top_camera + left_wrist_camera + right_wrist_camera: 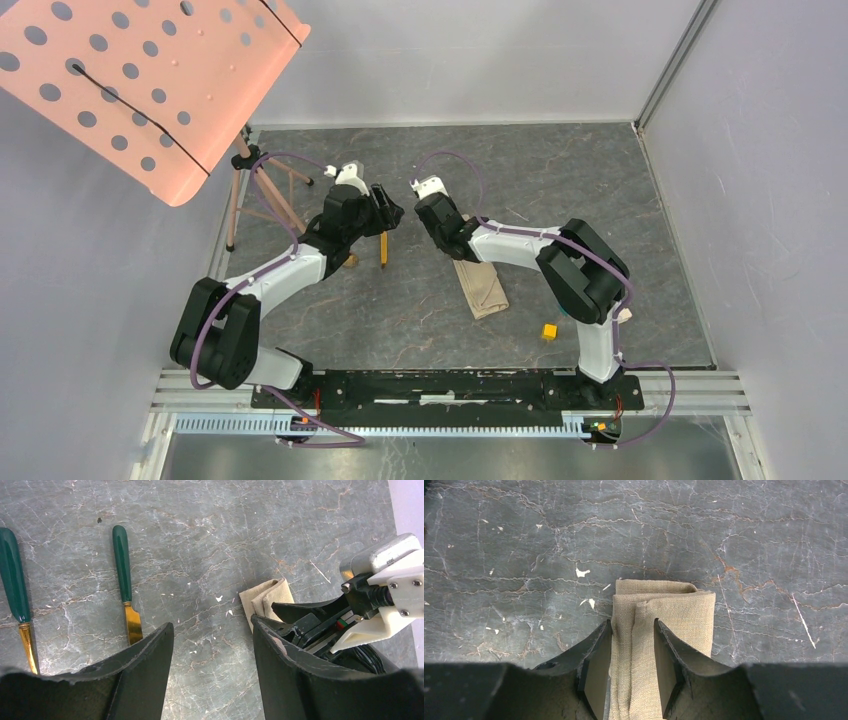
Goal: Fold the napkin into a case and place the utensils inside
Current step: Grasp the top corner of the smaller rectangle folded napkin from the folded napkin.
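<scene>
The beige napkin lies folded into a narrow strip right of centre on the dark table. My right gripper is low over its far end, open, its fingers straddling a raised fold of the napkin. Further left, my left gripper hangs open over bare table with nothing between its fingers. Left of it lie the knife and the spoon, side by side, green handles pointing away. A corner of the napkin and the right arm's gripper show at right in the left wrist view.
A small yellow cube sits near the right arm's base. A pink perforated board on a tripod stands at the back left. Grey walls close in the table on all far sides.
</scene>
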{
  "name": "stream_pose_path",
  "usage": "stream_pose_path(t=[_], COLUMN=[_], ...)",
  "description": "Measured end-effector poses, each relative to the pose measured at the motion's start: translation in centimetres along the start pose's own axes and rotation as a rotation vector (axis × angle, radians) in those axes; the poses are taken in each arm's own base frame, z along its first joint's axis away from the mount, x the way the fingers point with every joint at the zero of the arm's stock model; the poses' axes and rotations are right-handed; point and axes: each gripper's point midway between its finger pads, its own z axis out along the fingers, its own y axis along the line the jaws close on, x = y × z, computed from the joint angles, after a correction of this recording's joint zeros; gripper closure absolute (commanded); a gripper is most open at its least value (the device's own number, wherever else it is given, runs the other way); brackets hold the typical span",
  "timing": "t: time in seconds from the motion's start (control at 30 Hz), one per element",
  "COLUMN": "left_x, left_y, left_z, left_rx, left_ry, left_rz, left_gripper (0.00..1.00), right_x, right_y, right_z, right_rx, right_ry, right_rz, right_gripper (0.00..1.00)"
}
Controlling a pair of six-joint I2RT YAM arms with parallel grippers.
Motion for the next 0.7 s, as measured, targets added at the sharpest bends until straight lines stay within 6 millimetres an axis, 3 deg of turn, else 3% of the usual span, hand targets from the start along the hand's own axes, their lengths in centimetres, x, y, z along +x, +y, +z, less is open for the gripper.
stream_pose_path(t=[0.33, 0.53, 0.7], left_x=[0.37, 0.47, 0.88], left_y=[0.19, 0.25, 0.25], left_z=[0.14, 0.16, 0.53], left_rx=[-0.004, -0.005, 0.002], left_ry=[0.010, 0.012, 0.024], left_rz=[0.000, 0.000, 0.000], left_gripper=[0.34, 0.33, 0.33], right_x=[0.84, 0.97, 0.97], right_y=[0.03, 0.10, 0.09], right_z=[0.50, 0.70, 0.71], right_rx=[0.009, 0.010, 0.010], right_ry=[0.020, 0.027, 0.026], right_rz=[-0.014, -0.024, -0.026], right_gripper=[0.58, 0.86, 1.00])
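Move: Almost directly under the right hand's fingers is the top corner of the folded napkin's narrow upper flap, 2 cm or so below and about 1 cm ahead. From there the napkin runs back, its middle roughly 6 cm behind and 5 cm right of the hand. The knife lies some 13 cm to this hand's left, about 1 cm farther out. From the left hand, the corner is about 10 cm right, 3 cm back and 11 cm below. Sinking just over 1 cm almost straight down onto the flap with its fingers held about half open astride the fold, the right hand then stays in place and shuts them nearly completely. The fingertips pinch the cloth a little short of the napkin's far edge, by its left side; the wrist hardly turns. ##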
